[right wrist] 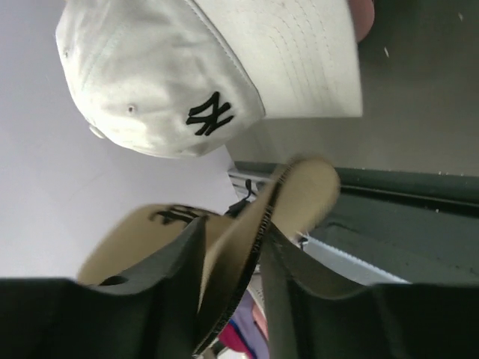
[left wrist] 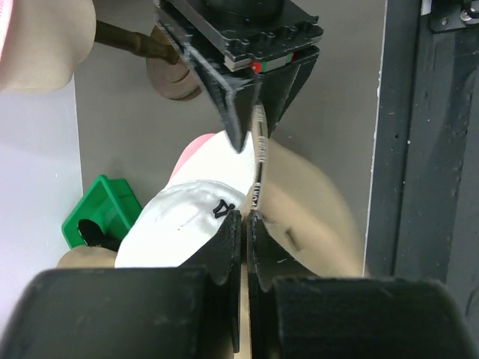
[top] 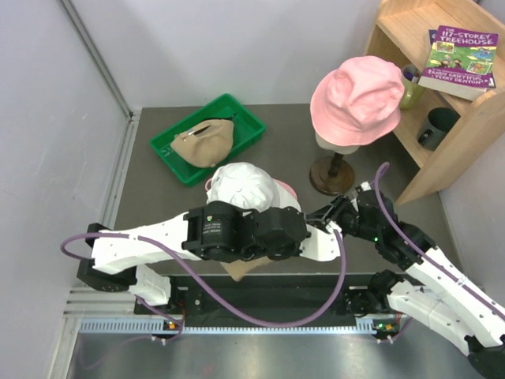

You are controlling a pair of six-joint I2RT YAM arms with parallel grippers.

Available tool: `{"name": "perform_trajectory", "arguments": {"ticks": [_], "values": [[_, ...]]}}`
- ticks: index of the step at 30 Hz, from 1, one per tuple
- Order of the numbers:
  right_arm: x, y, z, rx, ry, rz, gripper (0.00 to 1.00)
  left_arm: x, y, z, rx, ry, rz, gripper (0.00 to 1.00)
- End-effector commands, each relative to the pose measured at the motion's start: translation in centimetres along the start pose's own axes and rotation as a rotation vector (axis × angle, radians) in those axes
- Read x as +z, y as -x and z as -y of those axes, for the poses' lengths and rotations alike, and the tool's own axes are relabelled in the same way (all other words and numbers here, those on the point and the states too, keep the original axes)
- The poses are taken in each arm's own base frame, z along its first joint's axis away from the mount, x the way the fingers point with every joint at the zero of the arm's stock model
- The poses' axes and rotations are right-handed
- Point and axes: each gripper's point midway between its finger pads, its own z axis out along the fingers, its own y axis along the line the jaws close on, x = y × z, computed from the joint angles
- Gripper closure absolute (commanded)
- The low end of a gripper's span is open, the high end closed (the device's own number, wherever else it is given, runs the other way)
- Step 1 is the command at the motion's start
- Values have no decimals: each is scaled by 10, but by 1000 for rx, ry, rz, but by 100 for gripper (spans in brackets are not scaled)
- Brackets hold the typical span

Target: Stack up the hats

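Note:
A tan cap [left wrist: 310, 206] hangs between both grippers above the table's near edge; only a tan corner [top: 241, 270] shows under the left arm in the top view. My left gripper [left wrist: 243, 218] is shut on its rim. My right gripper [right wrist: 233, 232], opposite it [left wrist: 251, 127], is closing on its back strap [right wrist: 258, 224]. A white cap [top: 241, 184] with a black logo [right wrist: 206, 114] lies on a pink cap [top: 282, 189] just beyond. Another tan cap [top: 203, 144] lies in the green tray [top: 248, 118].
A pink bucket hat [top: 357, 88] sits on a cream mannequin head on a wooden stand [top: 330, 175] at the back right. A wooden shelf [top: 465, 118] with a book [top: 459, 59] and mugs stands at the right edge. Grey walls close the left and back.

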Motion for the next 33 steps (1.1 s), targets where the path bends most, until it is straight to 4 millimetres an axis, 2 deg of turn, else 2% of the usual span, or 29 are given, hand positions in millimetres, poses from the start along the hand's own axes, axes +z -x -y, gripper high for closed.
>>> {"name": "perform_trajectory", "arguments": {"ticks": [1, 3, 4, 5, 10, 13, 19, 24, 27, 28, 29, 30, 32, 33], "values": [[-2, -6, 12, -29, -11, -25, 79, -5, 12, -13, 6, 75, 28, 100], [-5, -5, 9, -33, 12, -13, 88, -4, 14, -15, 4, 86, 34, 100], [-6, -4, 7, -35, 22, -4, 99, -2, 13, -14, 9, 86, 32, 100], [-10, -2, 5, -39, 39, 12, 100, -1, 14, -14, 11, 87, 35, 100], [-24, 7, -5, -55, 115, 82, 100, 10, 16, -12, 10, 101, 46, 100], [-45, 12, -14, -52, 203, 137, 100, 14, 22, -9, -7, 95, 63, 100], [-76, 26, -8, -48, 246, 258, 100, 16, 34, -7, -44, 91, 96, 100], [-83, 26, -7, -55, 250, 266, 100, 11, 37, -8, -71, 101, 108, 100], [-86, 25, -11, -73, 252, 266, 100, 11, 31, -6, -101, 104, 91, 100], [-87, 27, -12, -78, 255, 275, 100, 10, 29, -7, -115, 110, 87, 91], [-91, 28, -16, -78, 268, 285, 100, 10, 28, -7, -134, 117, 87, 63], [-93, 29, -18, -77, 274, 292, 100, 11, 26, -5, -179, 124, 87, 43], [-103, 31, -25, -66, 303, 315, 100, 5, 28, -7, -233, 125, 118, 22], [-108, 32, -29, -64, 317, 325, 100, 5, 25, -4, -269, 123, 121, 18]]}}
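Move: The tan cap is still pinched at its rim by the left fingers and hangs below them, its middle about 6 cm back, 4 cm left and 5 cm down. From the half-open right fingers that middle is roughly 6 cm back, 10 cm left and 4 cm down. The white cap on the stack lies some 8 cm ahead, 12 cm left and 8 cm below the right hand; the head stand's foot is about 19 cm ahead, 10 cm right and 20 cm below it. The tan cap's rim is pinched by the closing right fingers, which then carry it about 7 cm to the right and some 4 cm up, the hand tipping upward and turning clockwise, roughly 20 degrees in all. The left hand keeps its pinch and follows rightward, slightly back, then stops and opens wide to let go. ##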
